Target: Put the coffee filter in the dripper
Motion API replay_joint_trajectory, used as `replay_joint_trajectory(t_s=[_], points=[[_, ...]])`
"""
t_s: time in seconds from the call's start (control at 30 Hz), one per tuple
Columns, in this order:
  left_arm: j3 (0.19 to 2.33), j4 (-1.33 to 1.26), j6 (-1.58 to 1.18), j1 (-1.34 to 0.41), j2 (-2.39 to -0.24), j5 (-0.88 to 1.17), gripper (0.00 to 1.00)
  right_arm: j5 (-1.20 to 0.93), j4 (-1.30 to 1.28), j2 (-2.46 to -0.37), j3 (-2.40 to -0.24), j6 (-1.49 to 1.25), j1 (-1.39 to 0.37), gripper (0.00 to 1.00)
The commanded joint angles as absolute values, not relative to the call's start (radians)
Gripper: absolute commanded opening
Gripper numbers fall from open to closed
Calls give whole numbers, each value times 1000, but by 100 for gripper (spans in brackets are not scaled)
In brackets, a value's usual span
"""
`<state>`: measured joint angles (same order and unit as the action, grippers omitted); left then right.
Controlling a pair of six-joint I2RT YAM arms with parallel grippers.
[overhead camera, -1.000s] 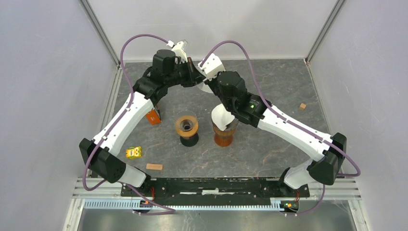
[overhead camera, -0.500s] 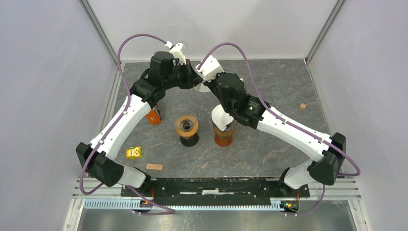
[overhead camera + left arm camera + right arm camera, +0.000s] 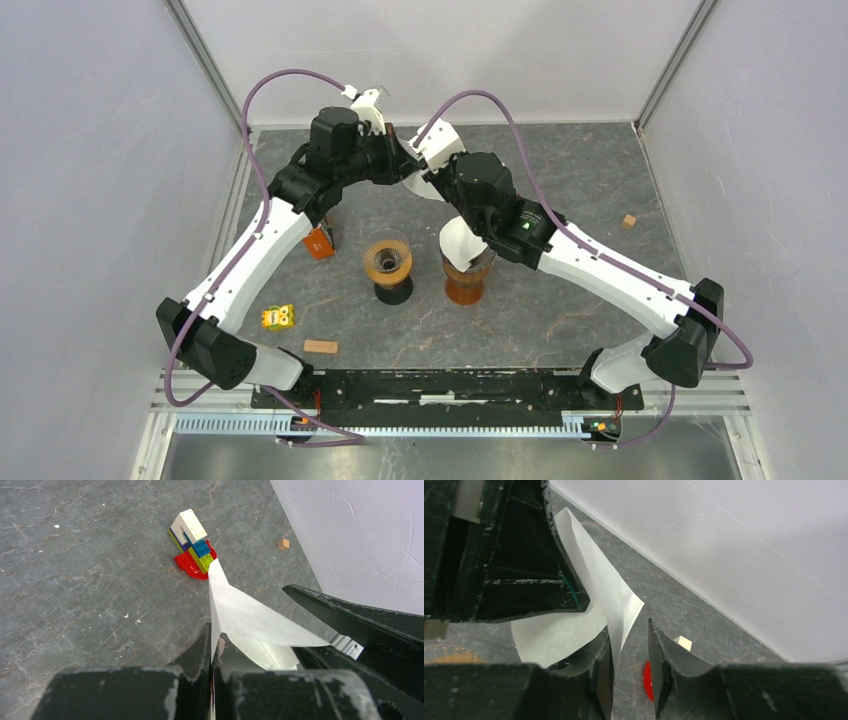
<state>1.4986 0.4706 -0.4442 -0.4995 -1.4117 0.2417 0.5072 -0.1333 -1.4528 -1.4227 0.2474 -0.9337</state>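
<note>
The white paper coffee filter (image 3: 245, 620) hangs in the air at the back of the table, pinched at one edge by my left gripper (image 3: 214, 635), which is shut on it. In the right wrist view the filter (image 3: 594, 580) runs between my right gripper's (image 3: 630, 645) parted jaws, lying against the left finger with a clear gap to the other. From above, both grippers meet at the filter (image 3: 428, 186), left gripper (image 3: 402, 160) and right gripper (image 3: 416, 172). The ribbed brown dripper (image 3: 388, 258) stands on a black base, nearer and below them.
An amber holder (image 3: 466, 285) with a stack of white filters (image 3: 462, 243) stands right of the dripper. A toy-brick model (image 3: 192, 545) lies toward the back and a small wooden cube (image 3: 283, 543) near the right wall. An orange block (image 3: 318, 243), a yellow toy (image 3: 277, 317) and a wooden piece (image 3: 320, 346) lie at left.
My right gripper's jaws have come apart off the filter. The left gripper keeps its pinch; both arms have barely shifted.
</note>
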Motion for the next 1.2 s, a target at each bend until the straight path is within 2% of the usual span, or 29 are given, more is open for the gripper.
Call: replay_joint_trajectory(t_s=[0.0,0.33,0.6,0.87,0.9,1.03,1.17], points=[[1506,459,-369,-507,-1380,247,2,456,-133,-1439,-1440,231,-930,36],[1496,463,-334,-525,-1361,242,3,498,-156,-1506,-1485,240,-931,35],[1489,464,-328,-531,-1353,243,3,567,-145,-1516,-1491,265,-931,21],[1480,463,-296,-532,-1353,206,3,592,-136,-1500,-1483,266,-931,13],[1477,462,-295,-532,-1354,203,5,593,-135,-1497,-1482,260,-931,11],[1456,420,-311,-532,-1350,235,29,582,-140,-1493,-1490,216,-932,4],[1456,396,-344,-532,-1363,263,41,573,-162,-1505,-1514,172,-931,0]])
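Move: My left hand still pinches the coffee filter by its edge; the filter's middle is about 3 cm to that hand's right and 2 cm below. From my right hand, its part-open fingers around the paper, the filter's middle is about 2 cm left and 3 cm down. The empty dripper stands some 6 cm left of my left hand, 9 cm back and 24 cm lower; the carafe with the other filter is roughly 5 cm right of my right hand, 9 cm back and 25 cm below. While my left hand keeps its pinch and eases back about 1 cm, I lower my right hand some 3 cm along the filter, fingers part-open around its edge, ending a centimetre farther forward. There I close my right fingers and pinch the paper; then my left hand, sinking slightly, opens its fingers to over a third and frees its grip. ##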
